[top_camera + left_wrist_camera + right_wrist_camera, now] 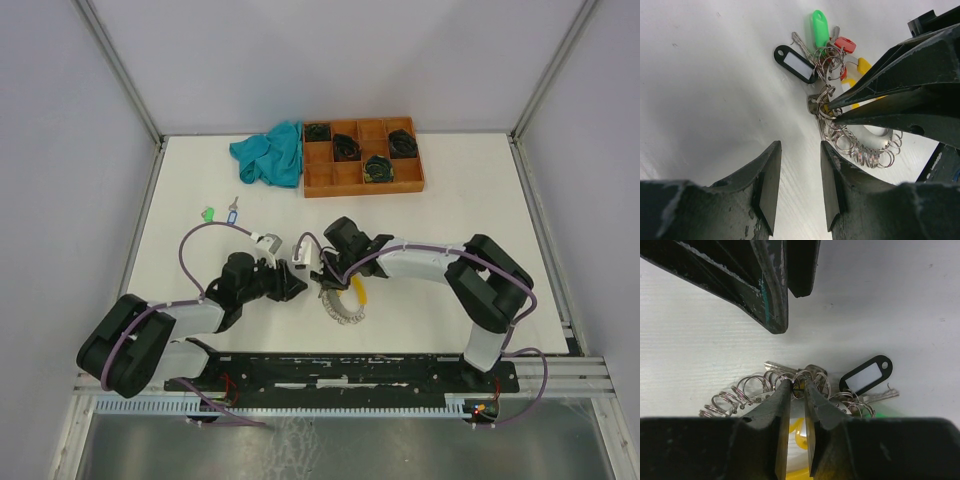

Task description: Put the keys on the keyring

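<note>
The keyring (345, 308), a silvery loop strung with many small split rings and a yellow segment (358, 292), lies on the table between the arms. Keys hang bunched on it: green tag (820, 22), red tag (845, 45), black tag with a white label (795, 62). My right gripper (798, 385) is shut on a small split ring of that bunch (826, 95). My left gripper (800, 147) stands open just beside the ring, with only bare table between its fingers. Two loose keys, green-tagged (208, 213) and blue-tagged (233, 212), lie to the far left.
An orange-brown tray (335, 180) with black coiled bundles (346, 146) sits at the back. A teal cloth (270, 152) is crumpled against its left side. Grey walls close in the white table on three sides.
</note>
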{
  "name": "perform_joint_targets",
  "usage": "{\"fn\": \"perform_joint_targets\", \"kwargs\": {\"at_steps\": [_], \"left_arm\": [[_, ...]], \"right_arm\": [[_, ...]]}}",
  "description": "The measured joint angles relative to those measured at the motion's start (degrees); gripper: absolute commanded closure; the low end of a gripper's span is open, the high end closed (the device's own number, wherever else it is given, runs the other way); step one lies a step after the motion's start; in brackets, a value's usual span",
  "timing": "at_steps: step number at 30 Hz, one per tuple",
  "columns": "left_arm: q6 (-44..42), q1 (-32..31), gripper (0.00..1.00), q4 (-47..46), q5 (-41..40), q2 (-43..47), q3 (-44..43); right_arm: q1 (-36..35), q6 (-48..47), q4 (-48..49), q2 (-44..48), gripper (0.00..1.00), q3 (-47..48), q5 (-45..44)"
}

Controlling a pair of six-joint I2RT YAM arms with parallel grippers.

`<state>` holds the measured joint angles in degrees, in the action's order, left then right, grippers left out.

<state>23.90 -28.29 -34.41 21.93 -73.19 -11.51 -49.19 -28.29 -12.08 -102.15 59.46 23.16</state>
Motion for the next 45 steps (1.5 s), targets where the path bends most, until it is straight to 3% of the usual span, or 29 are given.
{"fn": "perform_joint_targets", "kwargs": {"at_steps": [6,13,20,26,34,45], "left_arm": [[0.00,0.00,0.56,0.00,0.70,0.00,0.00],[0.00,0.00,0.57,0.00,0.72,0.00,0.00],[-0.02,0.00,0.57,-0.17,0.72,2.47,0.02],[-1.53,0.00,0.57,-3.17,0.87,8.50,1.16],[-3.89,0.00,0.56,-11.08,2.45,15.93,3.02],[-3.98,-0.26,0.56,-23.61,11.87,6.25,-0.70]], "right_arm": [[-0.33,0.07,0.22,-0.72,0.81,0.48,-0.68],[-0.33,0.24,0.44,-0.72,0.99,0.50,-1.31],[-0.28,0.24,0.17,1.64,0.99,0.31,-1.14],[0.55,1.25,1.31,9.60,0.99,-2.38,1.42],[5.79,5.16,10.43,20.28,0.99,-10.64,8.02],[8.33,8.22,19.89,24.85,0.99,-15.37,12.02]]}}
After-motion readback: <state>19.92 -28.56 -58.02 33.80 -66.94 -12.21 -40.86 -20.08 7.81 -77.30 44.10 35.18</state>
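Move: Right at the nearly touching tips of the right fingers, about 1 cm lower, stands the keyring's wire loop. From that hand, a black tag lies some 5 cm straight ahead, a yellow tag about 6 cm to the right and level, and the coiled tail end of the keyring some 6 cm back and 4 cm right, all about 2 cm down. For the left hand the loop is roughly 5 cm to the right, level with it and 1 cm down. Closing from a quarter open to shut, the right fingers pinch the wire loop, then lift it about 12 cm, drifting slightly right while the hand swings up nearly 30 degrees towards level. The left hand, still part open and empty, rises as far beside it, tilts up about 30 degrees, then edges 3 cm right towards the lifted loop. ##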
